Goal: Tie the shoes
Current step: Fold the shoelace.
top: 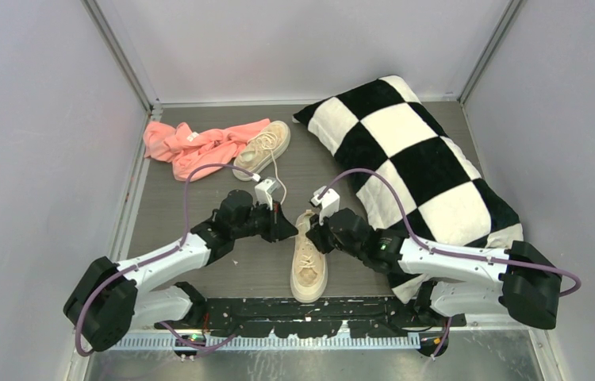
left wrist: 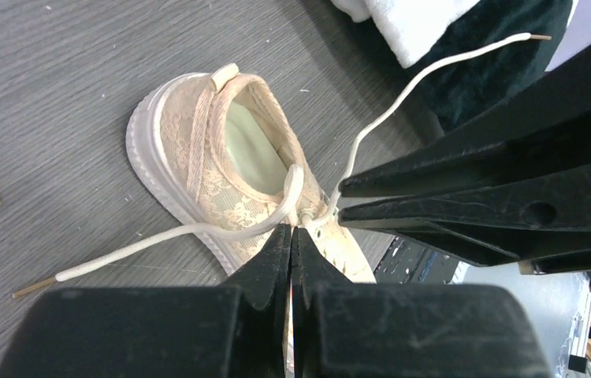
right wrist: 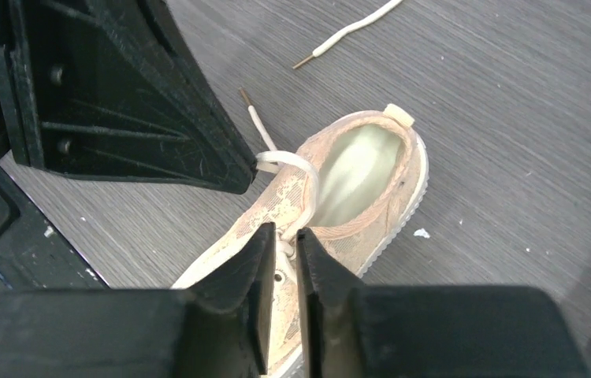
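Note:
One beige shoe [top: 309,266] lies toe toward me between the two arms; its open heel shows in the left wrist view [left wrist: 198,157] and the right wrist view [right wrist: 355,213]. My left gripper [left wrist: 292,230] is shut at the shoe's top eyelets, pinching a cream lace [left wrist: 119,252] whose tail trails onto the table. My right gripper [right wrist: 282,235] stands open by a narrow gap over the same eyelets, the other lace [left wrist: 434,71] running from its tips up to a free end. The two grippers nearly touch [top: 301,228]. The second shoe [top: 262,149] lies at the back left.
A black-and-white checkered pillow [top: 413,159] fills the right side, close behind my right arm. A pink cloth [top: 191,143] lies at the back left, against the far shoe. A loose lace end from that shoe [right wrist: 355,27] rests on the grey table [top: 199,206].

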`<state>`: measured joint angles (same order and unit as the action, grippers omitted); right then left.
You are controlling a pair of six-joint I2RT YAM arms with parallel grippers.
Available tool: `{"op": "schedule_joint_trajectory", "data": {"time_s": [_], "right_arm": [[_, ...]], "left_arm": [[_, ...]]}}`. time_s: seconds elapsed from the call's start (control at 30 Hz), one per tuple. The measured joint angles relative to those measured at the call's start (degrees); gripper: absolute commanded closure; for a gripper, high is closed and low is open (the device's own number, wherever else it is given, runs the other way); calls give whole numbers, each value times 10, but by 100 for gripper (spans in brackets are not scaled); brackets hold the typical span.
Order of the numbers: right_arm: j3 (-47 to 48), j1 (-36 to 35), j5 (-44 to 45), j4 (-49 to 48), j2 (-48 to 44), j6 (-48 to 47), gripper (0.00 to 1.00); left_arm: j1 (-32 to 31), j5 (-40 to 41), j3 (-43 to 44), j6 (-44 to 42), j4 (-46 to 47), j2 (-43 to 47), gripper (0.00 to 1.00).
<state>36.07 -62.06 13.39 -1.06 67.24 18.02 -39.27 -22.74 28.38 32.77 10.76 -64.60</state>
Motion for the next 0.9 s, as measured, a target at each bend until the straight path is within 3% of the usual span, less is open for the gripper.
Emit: {"op": "schedule_joint_trajectory", "data": {"time_s": [0.1, 0.23, 0.4, 0.7, 0.9], "right_arm": [[0, 5, 1, 3, 0, 6, 46], [2, 8, 1, 5, 0, 8, 38], [35, 8, 9, 30, 7, 35, 37], [89, 25, 62, 85, 16, 183, 36], [127, 27, 76, 130, 64, 240, 42]], "left_arm": [[0, 1, 0, 1, -3, -9, 100], [0, 2, 0, 3, -3, -16, 100], [0, 2, 0, 10, -2, -17, 100], [0, 2, 0, 15, 14, -35, 100], [0, -3, 0, 17, 26, -52, 100]]}}
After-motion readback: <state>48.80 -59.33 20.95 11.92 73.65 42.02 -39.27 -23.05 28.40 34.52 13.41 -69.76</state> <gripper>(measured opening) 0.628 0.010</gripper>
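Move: The folded left-hand lace is already pinched in the left fingers; its loop rises about 2 cm right of and 1 cm ahead of them, and the knot on the shoe sits 3 cm to their right, 1 cm back and 3 cm lower. From the right hand that loop is some 2 cm left and 1 cm ahead, the knot right under it about 3 cm down, and the shoe's opening about 4 cm ahead and 5 cm down. The right-side lace comes free beside the knot as the right fingers spread well open; the right hand then lifts about 3.5 cm while going some 3 cm forward and sinks a little again beside the folded lace, turning clockwise some 20 degrees with the fingertips tipping further down. The left hand, shut, keeps its pinch on the fold and eases down about 2 cm. ##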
